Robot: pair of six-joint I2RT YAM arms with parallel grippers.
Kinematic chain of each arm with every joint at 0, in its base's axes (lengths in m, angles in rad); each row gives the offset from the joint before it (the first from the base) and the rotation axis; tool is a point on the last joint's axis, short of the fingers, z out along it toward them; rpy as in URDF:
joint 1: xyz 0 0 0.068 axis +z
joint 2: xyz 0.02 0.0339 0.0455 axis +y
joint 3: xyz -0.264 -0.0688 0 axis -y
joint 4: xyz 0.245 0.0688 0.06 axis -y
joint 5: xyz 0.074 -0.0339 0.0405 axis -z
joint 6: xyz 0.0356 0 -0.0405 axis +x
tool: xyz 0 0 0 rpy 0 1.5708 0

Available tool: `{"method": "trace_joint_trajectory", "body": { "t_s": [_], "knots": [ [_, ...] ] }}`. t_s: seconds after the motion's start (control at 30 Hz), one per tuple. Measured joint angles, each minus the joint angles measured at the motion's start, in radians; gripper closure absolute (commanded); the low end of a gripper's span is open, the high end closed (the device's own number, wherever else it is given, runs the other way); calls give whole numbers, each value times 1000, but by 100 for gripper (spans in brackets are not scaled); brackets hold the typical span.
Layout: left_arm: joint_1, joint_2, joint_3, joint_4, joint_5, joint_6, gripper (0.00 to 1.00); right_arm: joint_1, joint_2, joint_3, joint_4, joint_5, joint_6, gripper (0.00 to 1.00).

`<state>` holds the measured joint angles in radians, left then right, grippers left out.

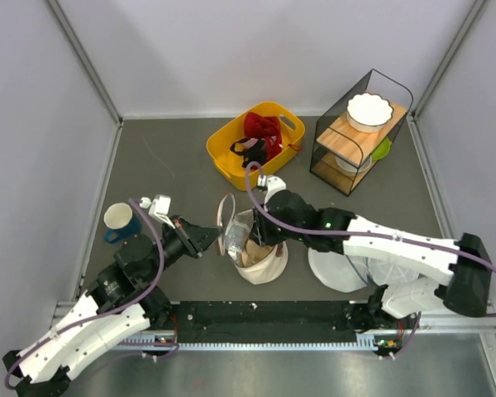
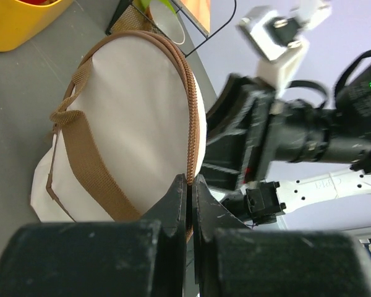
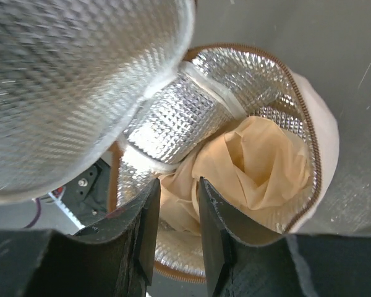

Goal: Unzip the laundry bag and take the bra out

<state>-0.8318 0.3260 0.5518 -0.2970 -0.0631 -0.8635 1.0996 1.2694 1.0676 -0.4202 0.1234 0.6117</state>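
Observation:
The cream laundry bag point(image 1: 269, 266) stands unzipped at the table's near middle, its silvery lining point(image 3: 250, 74) showing. Its round lid point(image 2: 133, 111) is held upright: my left gripper point(image 2: 190, 180) is shut on the brown zipper band point(image 2: 194, 127) at the lid's edge. Inside the bag lies the bra point(image 3: 256, 161), a crumpled beige fabric. My right gripper point(image 3: 179, 189) reaches down into the bag's mouth, and its two fingers are parted above the bra. From above, the right gripper point(image 1: 251, 246) sits over the bag's opening, with the left gripper point(image 1: 210, 237) just to its left.
A yellow basket point(image 1: 231, 161) holding red and dark clothes stands behind the bag. A black wire shelf point(image 1: 331, 145) with a white bowl point(image 1: 369, 110) is at the back right. A cup point(image 1: 118, 219) sits at the left. A white mesh pouch point(image 1: 341, 273) lies under my right arm.

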Motion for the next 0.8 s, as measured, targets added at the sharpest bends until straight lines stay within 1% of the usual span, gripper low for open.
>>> {"method": "trace_joint_trajectory", "body": {
  "t_s": [0.1, 0.2, 0.23, 0.3, 0.33, 0.4, 0.5, 0.53, 0.57, 0.6, 0.7, 0.77, 0.8],
  "knots": [
    [0, 13, 0, 15, 11, -2, 100, 5, 77, -17, 9, 9, 23, 69],
    [0, 18, -1, 25, 21, -2, 100, 5, 111, -78, 11, 24, 43, 68],
    [0, 18, -3, 31, 22, -2, 100, 5, 121, -109, 7, 31, 52, 64],
    [0, 19, -8, 42, 28, -3, 100, 5, 127, -149, 1, 40, 66, 60],
    [0, 20, -12, 50, 32, -3, 100, 5, 128, -166, -2, 42, 74, 56],
    [0, 21, -25, 62, 40, -9, 100, 5, 128, -180, -6, 45, 82, 52],
    [0, 22, -64, 84, 56, -27, 100, 5, 137, -184, 2, 56, 97, 40],
    [0, 22, -79, 89, 60, -33, 100, 5, 145, -184, 6, 59, 101, 32],
    [0, 22, -90, 90, 65, -37, 100, 5, 152, -184, 10, 61, 103, 29],
    [0, 21, -100, 95, 67, -44, 100, 5, 164, -184, 13, 63, 108, 23],
    [0, 20, -114, 103, 71, -56, 100, 5, 208, -184, 23, 69, 123, 19],
    [0, 14, -116, 103, 70, -59, 100, 5, 235, -183, 35, 72, 130, 19],
    [0, 13, -116, 105, 70, -59, 100, 5, 252, -183, 42, 72, 134, 22]
  ]
}}
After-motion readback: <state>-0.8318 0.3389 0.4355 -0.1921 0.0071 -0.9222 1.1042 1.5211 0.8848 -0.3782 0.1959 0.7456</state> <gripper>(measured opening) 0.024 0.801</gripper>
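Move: The tan bra lies down in the open laundry bag, almost straight below the right hand: about 17 cm down, 1 cm ahead and 1 cm to its right. The bag's opening is centred beneath that hand, some 8 cm down, and the raised lid stands about 8 cm to its left, 2 cm farther out and 3 cm lower. From the left hand, the bra is roughly 10 cm to the right, level fore and aft, and 20 cm below. Down into the laundry bag goes the right hand, about 15 cm, fast at first and then slower, edging some 3 cm to its right as its fingers tip about 20 degrees steeper. Late in the descent those fingers spread wide over the tan bra. The left hand keeps its pinch on the lid's edge, shifting slightly right and then sinking about 3 cm. ##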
